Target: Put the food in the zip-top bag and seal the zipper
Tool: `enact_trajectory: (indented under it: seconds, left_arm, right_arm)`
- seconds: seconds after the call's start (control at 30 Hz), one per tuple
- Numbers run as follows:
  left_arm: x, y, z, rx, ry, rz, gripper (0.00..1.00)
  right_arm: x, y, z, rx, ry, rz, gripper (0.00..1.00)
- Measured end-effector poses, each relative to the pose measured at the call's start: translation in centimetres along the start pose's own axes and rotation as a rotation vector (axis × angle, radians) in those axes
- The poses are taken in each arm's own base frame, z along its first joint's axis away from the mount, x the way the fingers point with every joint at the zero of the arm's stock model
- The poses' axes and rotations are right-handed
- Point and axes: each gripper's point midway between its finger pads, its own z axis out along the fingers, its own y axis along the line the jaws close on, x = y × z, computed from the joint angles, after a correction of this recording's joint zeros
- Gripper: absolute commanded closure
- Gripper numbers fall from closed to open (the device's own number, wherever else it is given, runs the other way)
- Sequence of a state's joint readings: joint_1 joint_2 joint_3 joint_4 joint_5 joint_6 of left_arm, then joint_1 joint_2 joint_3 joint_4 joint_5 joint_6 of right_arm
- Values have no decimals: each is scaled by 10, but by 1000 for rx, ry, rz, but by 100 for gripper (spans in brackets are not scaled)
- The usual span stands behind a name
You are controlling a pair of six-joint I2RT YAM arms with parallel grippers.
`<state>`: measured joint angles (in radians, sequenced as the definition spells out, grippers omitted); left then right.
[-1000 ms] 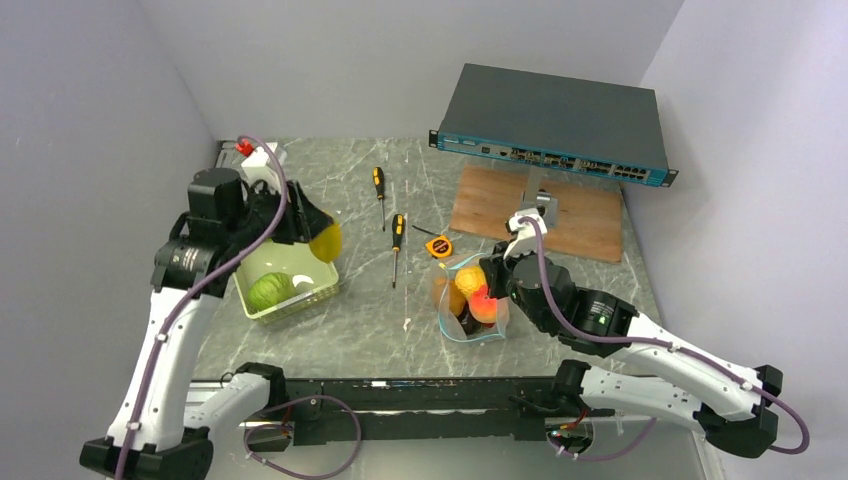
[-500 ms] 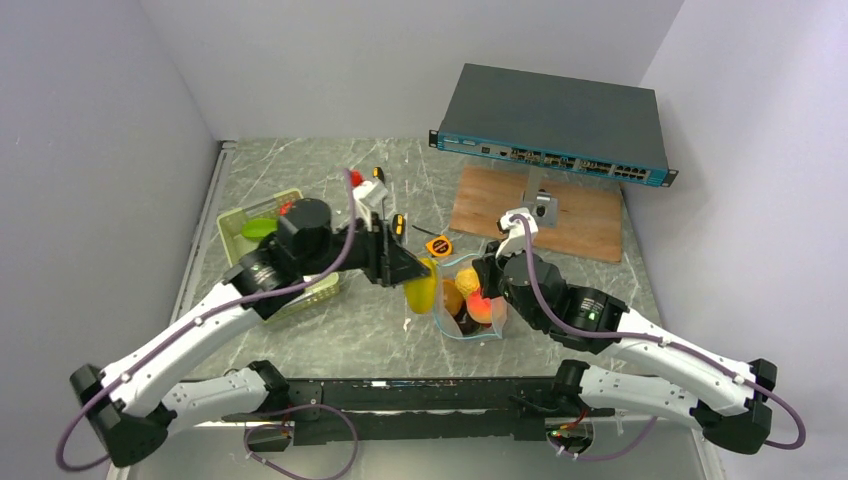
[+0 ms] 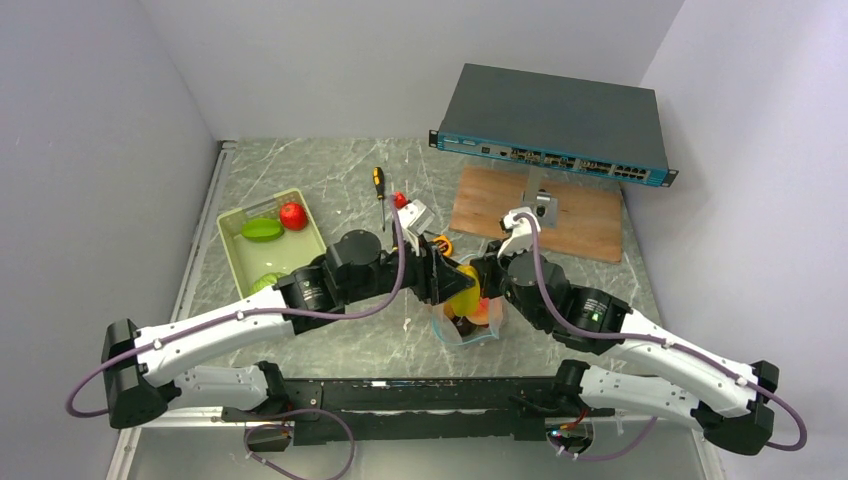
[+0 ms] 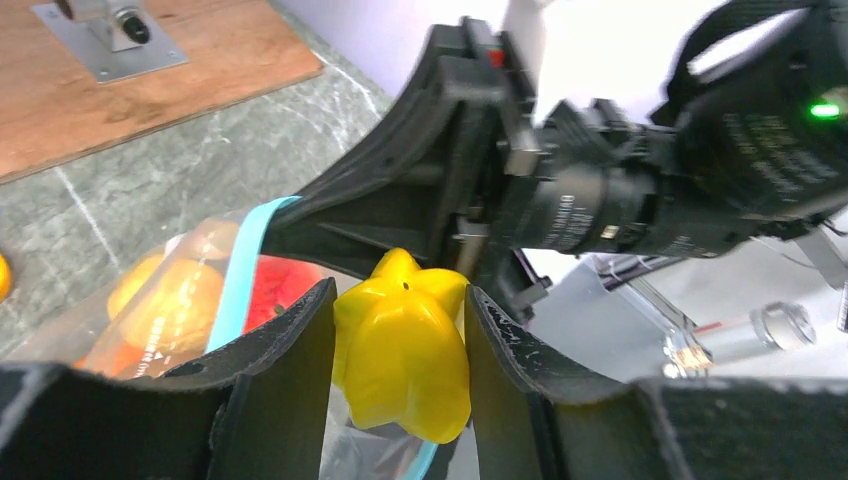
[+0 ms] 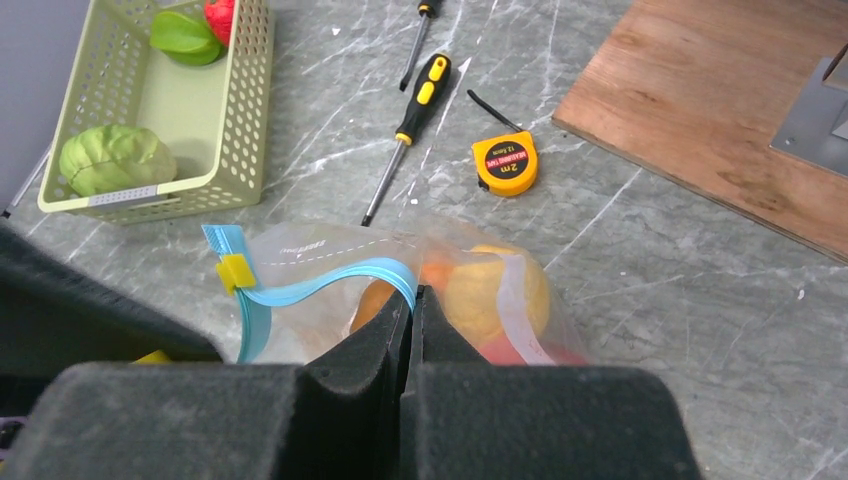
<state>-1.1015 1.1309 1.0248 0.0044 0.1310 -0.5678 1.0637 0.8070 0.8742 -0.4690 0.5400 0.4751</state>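
Observation:
My left gripper [image 4: 398, 291] is shut on a yellow star-shaped fruit [image 4: 405, 350] and holds it just over the mouth of the zip-top bag [image 3: 470, 327]. The bag stands near the table's front middle. Orange food [image 4: 170, 305] and red food [image 4: 281, 290] show through its clear wall. The teal-blue zipper [image 5: 320, 281] curves open, with a yellow slider [image 5: 237, 272] at its left end. My right gripper [image 5: 412, 292] is shut on the zipper's right part and holds that edge up. In the top view the left gripper [image 3: 455, 290] meets the right gripper [image 3: 487, 284] over the bag.
A pale green tray [image 3: 232, 250] at the left holds a red fruit [image 3: 293, 215], a green star fruit [image 3: 261, 229] and a green cabbage [image 5: 115, 158]. Behind the bag lie a tape measure [image 5: 508, 163], two screwdrivers [image 5: 420, 95], a wooden board [image 5: 720, 110] and a network switch [image 3: 555, 120].
My left arm has swung right from the tray to the bag's mouth with the yellow fruit in its jaws. The right gripper has kept its hold on the bag's edge.

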Motion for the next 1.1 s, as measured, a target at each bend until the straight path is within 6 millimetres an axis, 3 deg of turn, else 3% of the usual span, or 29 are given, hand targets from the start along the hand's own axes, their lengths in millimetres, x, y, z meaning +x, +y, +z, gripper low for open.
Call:
enact_trajectory:
  seconds: [0.1,0.27,0.4,0.8,1.1]
  left_arm:
    - [7,12,6,-37,-15,-2,61]
    - [32,33,16,-101,37,-10,34]
    - [35,38,16,-120,39,-11,20]
    - [18,34,1,-139,-9,-2,14]
    - [-9,42,-42,-248,-68,56,8]
  right_arm:
    - [-2,0,-1,-3,-6,6,100]
    - [-4,0,-3,-6,-13,16,100]
    - [-4,0,-4,-6,-13,17,100]
    - [-5,0,-4,-8,-17,20,100]
    - [-5,0,-4,-8,-17,20,100]
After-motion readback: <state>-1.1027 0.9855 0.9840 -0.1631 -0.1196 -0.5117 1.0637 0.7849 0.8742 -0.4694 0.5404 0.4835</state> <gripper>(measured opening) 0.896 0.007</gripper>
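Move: The left hand, holding the yellow pepper, hovers over the open bag: the mouth's middle is about 6 cm below it, 2 cm back and 1 cm right. Inside, the peach sits some 15 cm down, 5 cm right and 1 cm back; the tape measure is about 14 cm ahead, 4 cm left and 23 cm down. From the right hand, pinching the rim, the mouth's middle is roughly 5 cm back, 4 cm left and 3 cm down. Down about 5 cm and slightly forward, the left hand lowers the yellow pepper into the bag's mouth and spreads its half-open fingers wide to let go. It then climbs slowly, and swings left about 6 cm away from the bag, turning some 10 degrees counter-clockwise. The right hand stays put, still pinching the rim. ##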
